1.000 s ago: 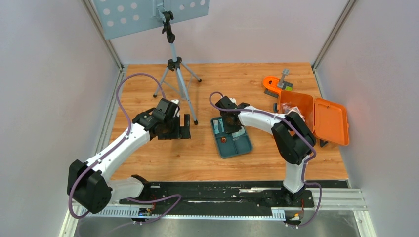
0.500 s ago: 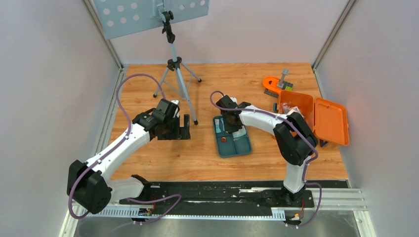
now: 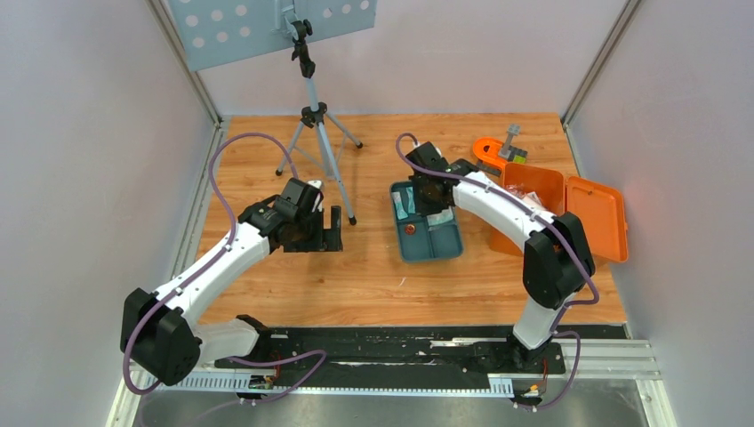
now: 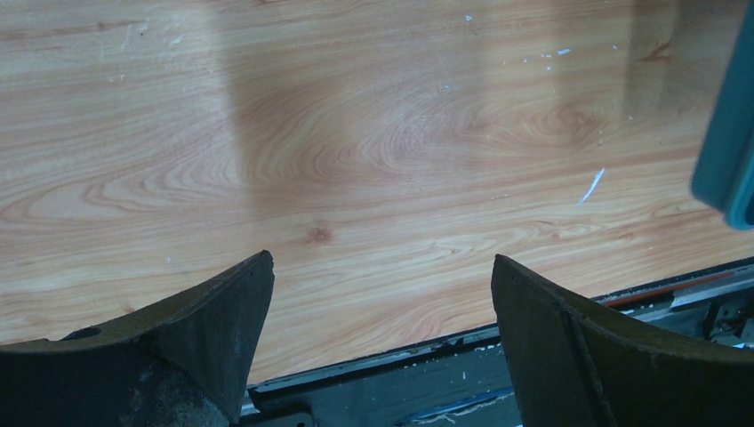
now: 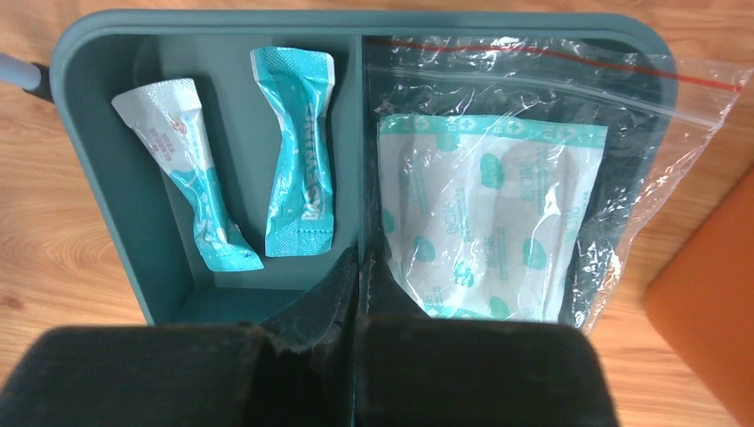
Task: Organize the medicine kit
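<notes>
The medicine kit [image 3: 544, 185] lies open at the right, an orange box with its lid [image 3: 596, 219] folded out flat and a clear packet inside. Just left of it is the dark teal divided tray [image 3: 442, 245]. My right gripper [image 3: 433, 197] is shut on the tray's middle divider wall. In the right wrist view the fingers [image 5: 360, 262] pinch that wall, with two teal sachets [image 5: 300, 160] in the left compartment and a plaster pack in a zip bag [image 5: 485, 222] in the right. The kit's orange edge [image 5: 711, 311] shows beside it. My left gripper [image 3: 331, 229] hovers open over bare wood, nothing between its fingers [image 4: 382, 267].
A camera tripod [image 3: 317, 124] stands at the back left of centre, one leg reaching near my left gripper. A small orange curved piece with a grey part [image 3: 493, 151] lies behind the kit. A small red item [image 3: 411, 228] sits in the tray. Walls close both sides.
My right gripper has closed on the tray's divider and carried the tray back and to the right, nearer the kit. The left arm has not moved.
</notes>
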{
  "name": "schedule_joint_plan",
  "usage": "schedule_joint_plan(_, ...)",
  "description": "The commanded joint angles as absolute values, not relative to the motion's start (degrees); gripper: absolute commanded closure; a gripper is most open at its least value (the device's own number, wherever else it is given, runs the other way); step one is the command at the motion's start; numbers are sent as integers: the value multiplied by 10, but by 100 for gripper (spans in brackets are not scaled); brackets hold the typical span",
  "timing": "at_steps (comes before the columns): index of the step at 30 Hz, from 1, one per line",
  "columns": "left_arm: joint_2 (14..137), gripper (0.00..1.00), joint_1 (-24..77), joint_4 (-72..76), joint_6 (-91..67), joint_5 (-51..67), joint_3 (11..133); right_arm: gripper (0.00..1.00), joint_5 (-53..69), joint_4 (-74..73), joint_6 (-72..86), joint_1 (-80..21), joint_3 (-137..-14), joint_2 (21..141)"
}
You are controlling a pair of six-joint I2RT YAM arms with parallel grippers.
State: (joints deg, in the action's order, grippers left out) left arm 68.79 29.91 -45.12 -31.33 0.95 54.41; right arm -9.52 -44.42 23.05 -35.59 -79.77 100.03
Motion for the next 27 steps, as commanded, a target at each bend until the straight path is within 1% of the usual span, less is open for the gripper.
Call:
schedule_joint_plan(1, 685, 0, 297, -442, -308, 2, 555, 100, -84, -516, 194, -324, -875, 975)
schedule_joint_plan(11, 689, 0, 297, -429, -311, 2, 546, 100, -90, -672, 145, -231, -1024, 978)
schedule_joint_plan(18, 697, 0, 296, -421, -308, 2, 547, 100, -75, -678, 148, -124, -1036, 938)
schedule_joint_plan(21, 698, 0, 296, -419, -305, 3, 547, 100, -77, -678, 138, -79, -1040, 926)
schedule_joint_plan(27, 701, 0, 293, -410, -302, 15, 548, 100, -40, -658, 97, 22, -1020, 920)
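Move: Off to the right hand's right by about 22 cm and some 3 cm farther out sits the open orange box, its middle roughly 5 cm lower than the fingers. Its lid lies open beyond it, some 38 cm to the right of the hand and 1 cm ahead; the orange clamp is about 14 cm ahead and 15 cm right. From the left hand the box is around 45 cm right and 12 cm ahead. Keeping its shut pinch on the divider of the green tray, already clear of the table, the right hand lifts it and edges forward while drifting right. It then swings mainly right over the open orange box, still rising gently: about 21 cm right and 12 cm up in all, with the wrist turning some 25 degrees clockwise. ##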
